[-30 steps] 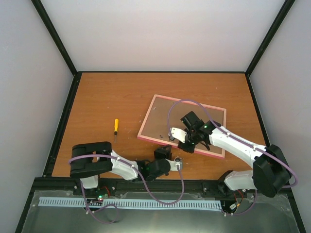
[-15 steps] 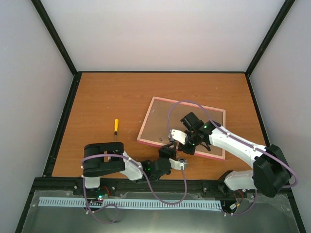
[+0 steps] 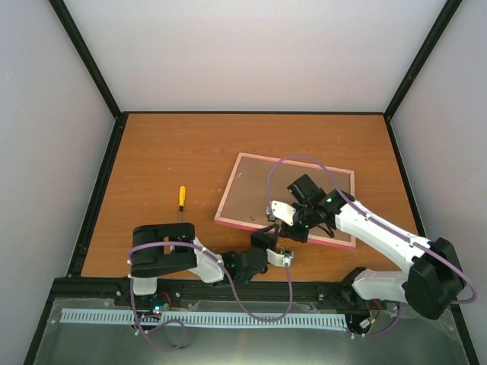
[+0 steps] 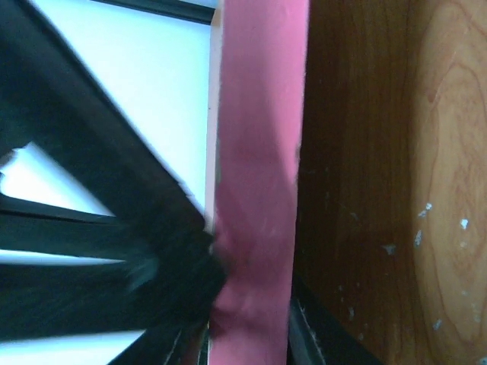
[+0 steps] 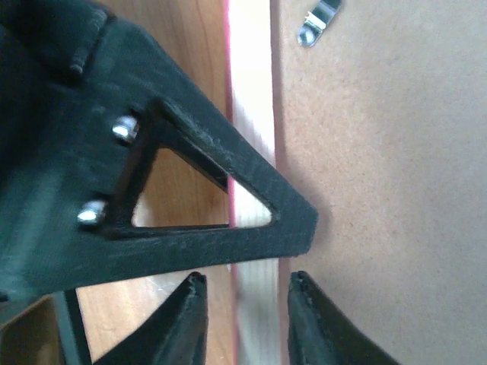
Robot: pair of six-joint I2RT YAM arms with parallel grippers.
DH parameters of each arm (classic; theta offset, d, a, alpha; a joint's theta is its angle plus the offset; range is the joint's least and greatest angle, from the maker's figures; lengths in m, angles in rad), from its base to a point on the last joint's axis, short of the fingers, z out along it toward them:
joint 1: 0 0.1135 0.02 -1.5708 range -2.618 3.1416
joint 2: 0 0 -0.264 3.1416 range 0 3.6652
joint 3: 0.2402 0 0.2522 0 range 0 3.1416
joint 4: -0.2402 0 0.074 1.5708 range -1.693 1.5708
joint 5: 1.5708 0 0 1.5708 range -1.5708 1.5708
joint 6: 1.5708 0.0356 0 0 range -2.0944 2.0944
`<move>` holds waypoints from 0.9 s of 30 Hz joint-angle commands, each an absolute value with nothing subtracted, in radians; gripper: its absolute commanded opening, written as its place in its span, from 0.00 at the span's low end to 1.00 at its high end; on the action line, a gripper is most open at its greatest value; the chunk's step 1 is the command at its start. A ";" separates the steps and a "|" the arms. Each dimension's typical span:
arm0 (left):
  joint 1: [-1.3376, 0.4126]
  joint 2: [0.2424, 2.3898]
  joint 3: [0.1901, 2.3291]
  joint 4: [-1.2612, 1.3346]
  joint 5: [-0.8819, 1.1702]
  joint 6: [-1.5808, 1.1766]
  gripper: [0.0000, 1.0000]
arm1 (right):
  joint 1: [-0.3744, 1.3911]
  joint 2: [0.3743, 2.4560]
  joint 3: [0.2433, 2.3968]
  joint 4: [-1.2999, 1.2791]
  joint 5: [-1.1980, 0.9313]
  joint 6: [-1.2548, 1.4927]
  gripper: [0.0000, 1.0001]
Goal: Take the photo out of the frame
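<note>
The frame [image 3: 232, 186] lies face down at the table's right middle, a thin pink border around a plain brown backing board [image 3: 304, 190]. The photo is hidden under that board. At the near edge, my left gripper [image 3: 268, 234] is shut on the frame; its wrist view shows the pink edge [image 4: 259, 152] pinched between the dark fingers [image 4: 179, 266]. My right gripper [image 3: 283, 220] straddles the same pale rim [image 5: 255, 152] just beyond it. Its jaws [image 5: 247, 285] stand slightly apart from the rim, holding nothing. The left finger's black triangle [image 5: 190, 228] crosses in front of them.
A small yellow-handled screwdriver [image 3: 181, 199] lies on the wood to the left of the frame. A metal retaining clip [image 5: 318, 21] sits on the backing board near the rim. Black cage posts and grey walls border the table.
My left gripper has shifted slightly at the frame's near edge and closed on it. The right gripper's jaws have loosened slightly on the rim.
</note>
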State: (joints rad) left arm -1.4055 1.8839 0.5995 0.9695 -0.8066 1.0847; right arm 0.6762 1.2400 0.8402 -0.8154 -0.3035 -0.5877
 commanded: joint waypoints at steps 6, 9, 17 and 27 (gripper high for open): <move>-1.399 1.779 0.660 0.884 -0.830 1.022 0.13 | 0.680 1.071 0.984 -0.888 -0.299 -0.562 0.54; -1.398 1.718 0.687 0.797 -0.841 0.993 0.12 | 0.670 1.040 1.036 -0.892 -0.236 -0.535 0.56; -1.361 1.553 0.962 0.046 -0.743 0.593 0.12 | 0.601 0.997 1.233 -0.882 -0.067 -0.455 0.60; -1.319 1.576 1.393 -0.643 -0.593 0.290 0.11 | 0.568 1.044 1.448 -0.885 0.051 -0.412 0.62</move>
State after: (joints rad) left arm -1.3289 1.5932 1.2335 -0.3729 -0.6830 0.5602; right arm 0.5835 1.0191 1.4033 -0.8753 -0.0231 -0.4442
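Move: Pinched already in both hands' fingers is the raised near edge of the picture frame, back side up. From the left hand the frame's middle lies about 8 cm ahead and 4 cm to the right, a little lower; its near left corner is some 16 cm left and 2 cm ahead, and the screwdriver some 25 cm left and 7 cm ahead on the table. From the right hand the frame's middle is about 9 cm ahead, 1 cm right, also slightly lower. Opening its fingers, the right hand lets go of the near edge and rises fast, about 27 cm, drifting forward as its fingers swing from pointing down towards forward and it turns clockwise. After a brief pause the left hand, keeping its pinch, lifts the near edge some 12 cm, tipping its fingertips down over 20 degrees. ##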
